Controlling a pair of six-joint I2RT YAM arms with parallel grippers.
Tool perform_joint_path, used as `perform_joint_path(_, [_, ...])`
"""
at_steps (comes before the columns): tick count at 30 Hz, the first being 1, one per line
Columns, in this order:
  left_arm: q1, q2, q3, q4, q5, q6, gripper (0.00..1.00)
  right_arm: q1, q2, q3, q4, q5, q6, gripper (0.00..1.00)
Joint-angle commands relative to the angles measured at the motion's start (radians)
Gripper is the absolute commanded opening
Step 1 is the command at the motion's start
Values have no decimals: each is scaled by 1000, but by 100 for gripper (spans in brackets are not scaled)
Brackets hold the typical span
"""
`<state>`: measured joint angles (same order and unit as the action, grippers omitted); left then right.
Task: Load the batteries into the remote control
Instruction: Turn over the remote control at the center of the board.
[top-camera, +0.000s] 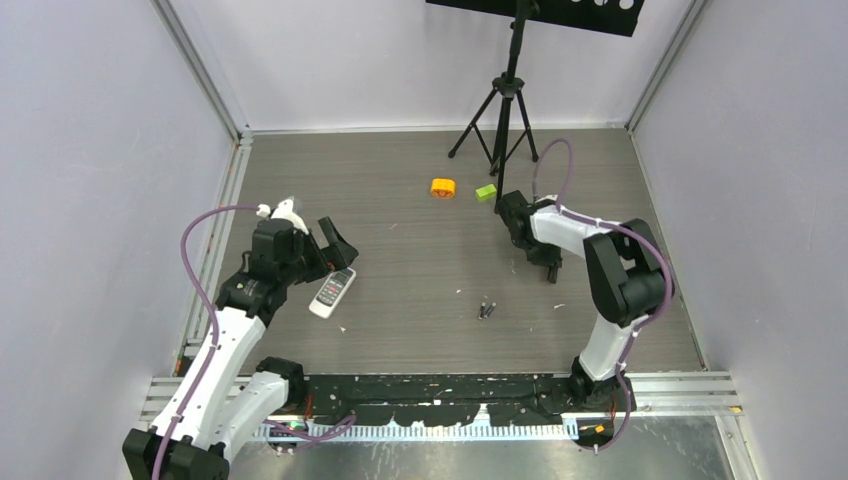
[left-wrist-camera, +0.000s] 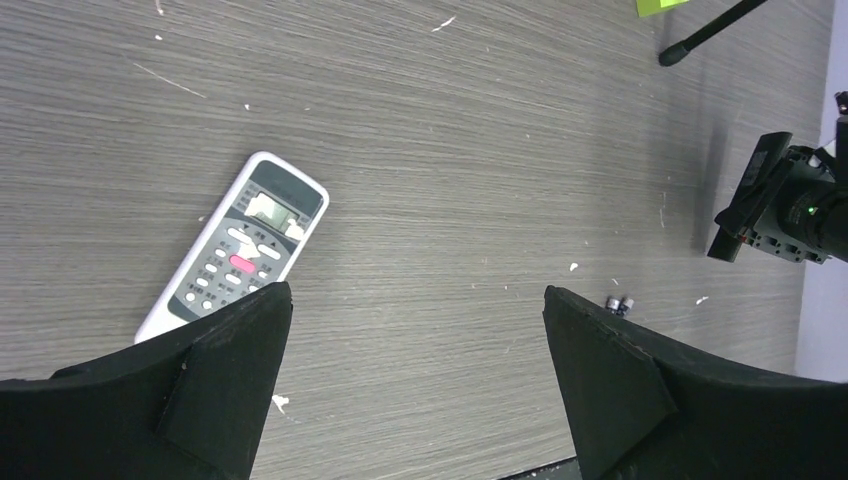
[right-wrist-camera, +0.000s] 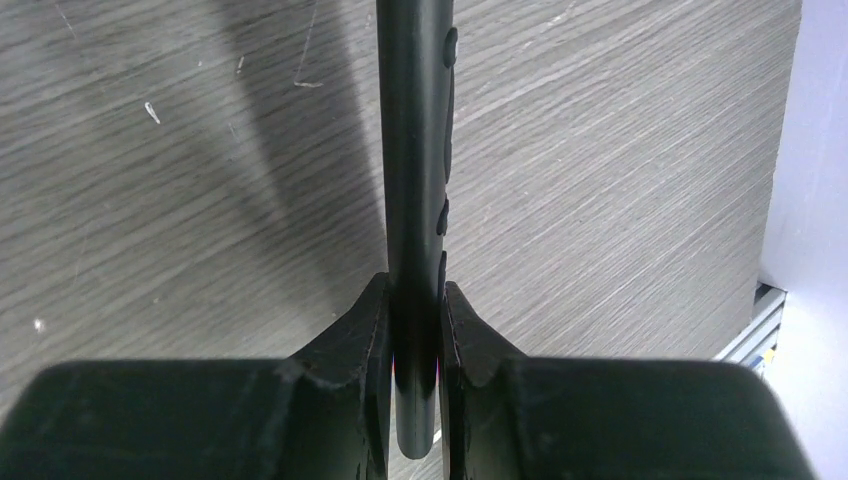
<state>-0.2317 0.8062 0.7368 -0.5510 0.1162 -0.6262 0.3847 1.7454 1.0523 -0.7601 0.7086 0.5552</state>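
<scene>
A white remote control (top-camera: 332, 292) lies face up, buttons showing, on the grey table (top-camera: 420, 270). In the left wrist view this remote control (left-wrist-camera: 240, 250) reaches under the left finger. My left gripper (top-camera: 335, 258) hovers over its far end, jaws wide open and empty (left-wrist-camera: 415, 300). Two small dark grey batteries (top-camera: 486, 310) lie side by side mid-table, peeking past the left gripper's right finger (left-wrist-camera: 620, 303). My right gripper (top-camera: 540, 255) is shut (right-wrist-camera: 413, 290) on a slim black remote (right-wrist-camera: 415, 150), seen edge-on with buttons down one side.
An orange round block (top-camera: 443, 187) and a lime green block (top-camera: 485, 192) sit farther back. A black tripod (top-camera: 505, 100) stands at the rear, one leg near the right arm. Metal rails border the table on the left, right and front.
</scene>
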Motion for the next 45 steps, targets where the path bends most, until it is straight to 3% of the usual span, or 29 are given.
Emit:
perform_joint_path(1, [-1,0,8,3,-46,9,100,3,47,87,-50,58,13,0])
perform_joint_path(4, [-1,8,3,4,-55,6,100,3,66,102,-44,-1,6,5])
perform_joint_path(8, [-1,21,9,-5,-83,23,100,3,81,112,-42,-110,-16,38])
perform_joint_path(12, [-1,30,26,-12,-146,45,100,3,51,107,-26,-189,-21,49])
perform_joint_path(20, [-2,92,-10,19,-246,-18,100,3,-78,91,12,-332,-9,51])
perform_joint_path(25, [16,194,-57,134,-285,-124,100,3,-228,-30,196,-503,-31,51])
perform_joint_path(29, [27,311,-54,180,-309,-127,100,4,-299,-81,242,-572,-6,51])
perform_joint_path(34, [29,410,-82,197,-289,-128,98,3,-337,-105,260,-637,12,52])
perform_joint_path(45, [-83,423,-191,238,-271,-230,99,4,-297,-61,270,-687,28,52])
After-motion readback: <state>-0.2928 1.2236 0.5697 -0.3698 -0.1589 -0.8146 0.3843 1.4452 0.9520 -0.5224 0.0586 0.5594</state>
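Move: The white remote, for which the open left hand is bound, lies about 5 cm to its left, 2 cm back and 17 cm below. The black remote, still pinched in the right hand, goes to the table some 3 cm below, its middle about 2 cm ahead; from that hand, the two small batteries lie roughly 16 cm left and 12 cm back, and the tripod's near foot about 13 cm left and 14 cm ahead. The black remote is set down as the right hand sinks about 1 cm, parts its fingers and clears off 12 cm left and somewhat up, rolling some 40 degrees until the fingers point down. Onto the white remote comes the left hand, fingers wide: down 15 cm, swinging forward-left, then drawing back and right, a finger against the remote's left edge; the wrist tips down about 20 degrees. ##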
